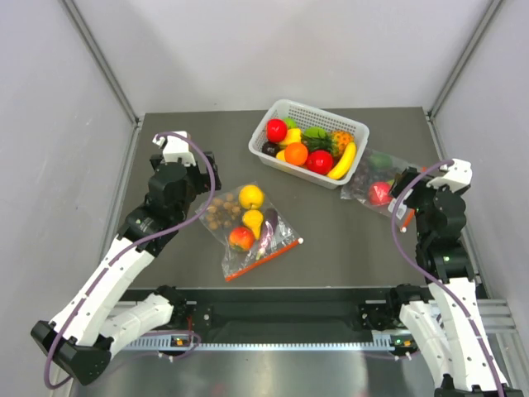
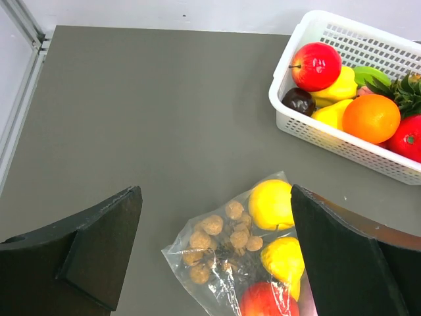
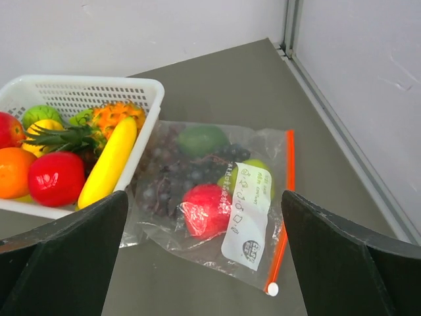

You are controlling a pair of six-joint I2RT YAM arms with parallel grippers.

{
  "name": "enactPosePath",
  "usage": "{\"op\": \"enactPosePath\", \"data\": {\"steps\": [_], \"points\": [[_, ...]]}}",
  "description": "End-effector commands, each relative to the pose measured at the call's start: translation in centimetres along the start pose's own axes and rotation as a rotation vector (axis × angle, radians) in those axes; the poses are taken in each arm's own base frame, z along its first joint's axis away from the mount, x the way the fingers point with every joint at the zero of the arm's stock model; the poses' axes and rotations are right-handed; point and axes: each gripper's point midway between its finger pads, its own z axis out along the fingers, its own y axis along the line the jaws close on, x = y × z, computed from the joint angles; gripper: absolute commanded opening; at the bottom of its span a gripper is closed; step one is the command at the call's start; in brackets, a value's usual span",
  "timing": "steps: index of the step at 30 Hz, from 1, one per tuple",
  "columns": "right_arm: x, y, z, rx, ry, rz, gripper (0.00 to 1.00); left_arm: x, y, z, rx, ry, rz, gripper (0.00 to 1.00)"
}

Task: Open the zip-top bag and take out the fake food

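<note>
The zip-top bag (image 3: 263, 260) lies flat on the grey table to the right of the basket, with its orange-red zip strip (image 3: 287, 197) along the right edge and a white slider (image 3: 272, 288) at the near end. Inside it are a red apple (image 3: 207, 207), a light-green pear (image 3: 260, 172), dark grapes (image 3: 164, 178) and a dark-green round fruit (image 3: 200, 139). The bag also shows in the top view (image 1: 374, 184). My right gripper (image 3: 204, 263) is open and empty, hovering high above the bag (image 1: 411, 203). My left gripper (image 2: 217, 257) is open and empty (image 1: 201, 178).
Below my left gripper lies a second clear bag (image 1: 248, 227) with a lemon (image 2: 271, 204), a yellow pear, brown nuts (image 2: 217, 230) and a red-yellow apple. A white basket (image 1: 355, 126) of fruit stands at the back. Grey walls enclose the table's sides and back.
</note>
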Motion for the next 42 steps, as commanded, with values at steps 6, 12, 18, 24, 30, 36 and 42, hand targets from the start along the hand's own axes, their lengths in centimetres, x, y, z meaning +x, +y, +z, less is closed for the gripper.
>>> {"op": "enactPosePath", "data": {"steps": [6, 12, 18, 24, 30, 36, 42], "points": [[-1.9, -0.5, -0.5, 0.037, -0.051, 0.022, 1.00, -2.6, 0.5, -1.0, -0.011, -0.073, -0.031, 0.99], [-1.4, -1.1, -0.1, 0.074, -0.042, 0.029, 1.00, -2.1, 0.4, -0.8, -0.007, -0.060, -0.022, 0.99], [1.3, -2.1, 1.9, 0.168, 0.098, 0.004, 1.00, -0.9, -0.4, -0.6, 0.037, -0.031, -0.007, 0.99], [6.6, -3.4, 4.1, 0.259, 0.295, -0.049, 1.00, -0.5, -1.8, -0.8, 0.128, -0.032, -0.002, 0.99], [11.4, -4.2, 5.0, 0.249, 0.442, -0.008, 1.00, 0.7, -3.4, 0.1, 0.190, 0.015, 0.004, 0.99], [16.4, -4.3, 5.2, 0.155, 0.605, 0.156, 1.00, 1.7, -5.4, 0.6, 0.272, 0.075, 0.020, 0.99], [19.6, -3.2, 4.4, 0.097, 0.711, 0.208, 0.98, 1.6, -6.1, 0.2, 0.306, 0.077, 0.014, 0.99]]}}
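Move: The white zip slider of the right-hand bag lies about 6 cm right of my right hand, 2 cm ahead and some 24 cm below. The bag's paper label is 10 cm ahead and 3 cm right; its red fruit is 13 cm ahead, 1 cm left. The basket's middle stands about 30 cm ahead and 25 cm left. From my left hand, the left-hand bag lies 10 cm right, 2 cm back and 26 cm below. I drop my wide-open right hand about 20 cm towards the right-hand bag's slider corner, tipping the fingers some 40 degrees further down and rolling the left side up. It swings slightly forward and right, then eases back, ending just above the label and slider. Late on, my open left hand drifts right and down towards the left-hand bag, turning clockwise. ##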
